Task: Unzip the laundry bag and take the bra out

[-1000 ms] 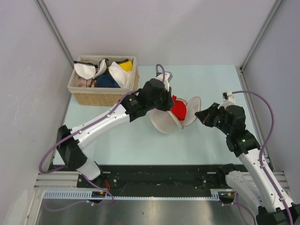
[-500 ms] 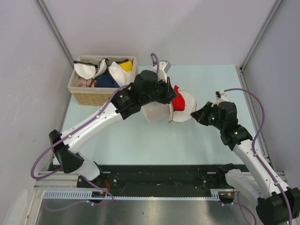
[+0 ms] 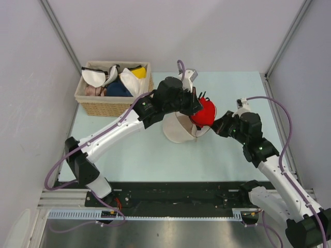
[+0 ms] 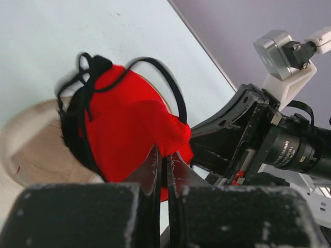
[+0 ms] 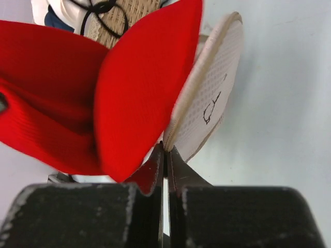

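The laundry bag point(image 3: 177, 130) lies unzipped mid-table, a cream-white round pouch with its lid point(image 5: 213, 95) swung up; a small dark drawing shows on the lid. The red bra point(image 3: 205, 111) stands mostly out of the bag's mouth, its dark straps point(image 4: 83, 98) looped to one side. My left gripper point(image 3: 195, 109) is shut on the bra's edge point(image 4: 170, 142), seen close in the left wrist view point(image 4: 166, 153). My right gripper point(image 3: 213, 125) is shut on the zipper rim of the lid point(image 5: 166, 146). The bra point(image 5: 139, 88) fills the left of the right wrist view.
A wicker basket point(image 3: 111, 107) with white, yellow and dark blue bras stands at the back left, close to my left arm. Pale walls with metal posts close in both sides. The two grippers are a hand's width apart over the bag.
My left gripper has swung right and lifted the red bra further out of the bag. The bag has shifted slightly. My right gripper has kept its hold on the rim.
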`<state>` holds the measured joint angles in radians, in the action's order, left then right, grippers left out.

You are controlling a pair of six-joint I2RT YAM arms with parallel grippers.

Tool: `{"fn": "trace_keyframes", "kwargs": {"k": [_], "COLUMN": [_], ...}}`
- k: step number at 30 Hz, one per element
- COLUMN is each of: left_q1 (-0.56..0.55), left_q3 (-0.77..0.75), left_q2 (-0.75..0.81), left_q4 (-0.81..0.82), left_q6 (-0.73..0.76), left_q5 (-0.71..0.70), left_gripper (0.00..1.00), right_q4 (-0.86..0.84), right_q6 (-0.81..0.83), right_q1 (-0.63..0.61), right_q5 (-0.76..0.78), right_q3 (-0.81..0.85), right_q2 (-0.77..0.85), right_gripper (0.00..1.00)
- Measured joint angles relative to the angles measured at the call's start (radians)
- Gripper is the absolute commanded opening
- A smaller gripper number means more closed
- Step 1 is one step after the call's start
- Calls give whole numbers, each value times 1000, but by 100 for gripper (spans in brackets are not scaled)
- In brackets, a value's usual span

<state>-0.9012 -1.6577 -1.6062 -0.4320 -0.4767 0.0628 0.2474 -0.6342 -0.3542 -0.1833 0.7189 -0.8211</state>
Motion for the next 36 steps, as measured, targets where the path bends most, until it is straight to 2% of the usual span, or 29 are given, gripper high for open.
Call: {"fn": "trace_keyframes", "kwargs": {"k": [8,23,32,36], "left_q1": [0,27,288,411], "left_q3": [-2,-55,-66,-20], "left_q2": [-40,2,90,162], "left_q4": [10,-11,-86,-92], "left_q6": [-13,15,14,11], "left_q5": [50,5,-21,-32], "left_gripper": [0,1,1,0], "right_q4": [-60,-23,-7,3], "right_q6": [-20,2,7,8], "right_q1": [-153,-161,-147,-145], "right_q5": [15,89,94,96], "right_q3": [5,5,5,5], "right_q2": [-113,-127,-101,-100], "right_gripper": [0,0,0,0]}}
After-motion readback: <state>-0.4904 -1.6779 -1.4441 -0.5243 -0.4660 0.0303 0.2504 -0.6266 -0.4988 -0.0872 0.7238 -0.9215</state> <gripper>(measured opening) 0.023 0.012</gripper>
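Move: The left gripper already holds the red bra, whose middle hangs about 3 cm to its right and 6 cm below. The storage basket is some 36 cm to the left, 19 cm farther out and 18 cm lower; the open laundry bag is about 5 cm left, level fore and aft, 20 cm below. From the right gripper, shut on the lid's edge, the bag is about 12 cm left and 10 cm down, with the bra 4 cm left, level fore and aft, and 4 cm above. Keep the left fingers shut on the bra: let that hand sink a little, pause, then sweep it left about 17 cm, forward 10 cm and up, away from the bag and towards the basket, turning some 25 degrees counter-clockwise. Keep the right gripper pinching the lid; shift it left and down about 3 cm, easing back a little from a farther reach left. ##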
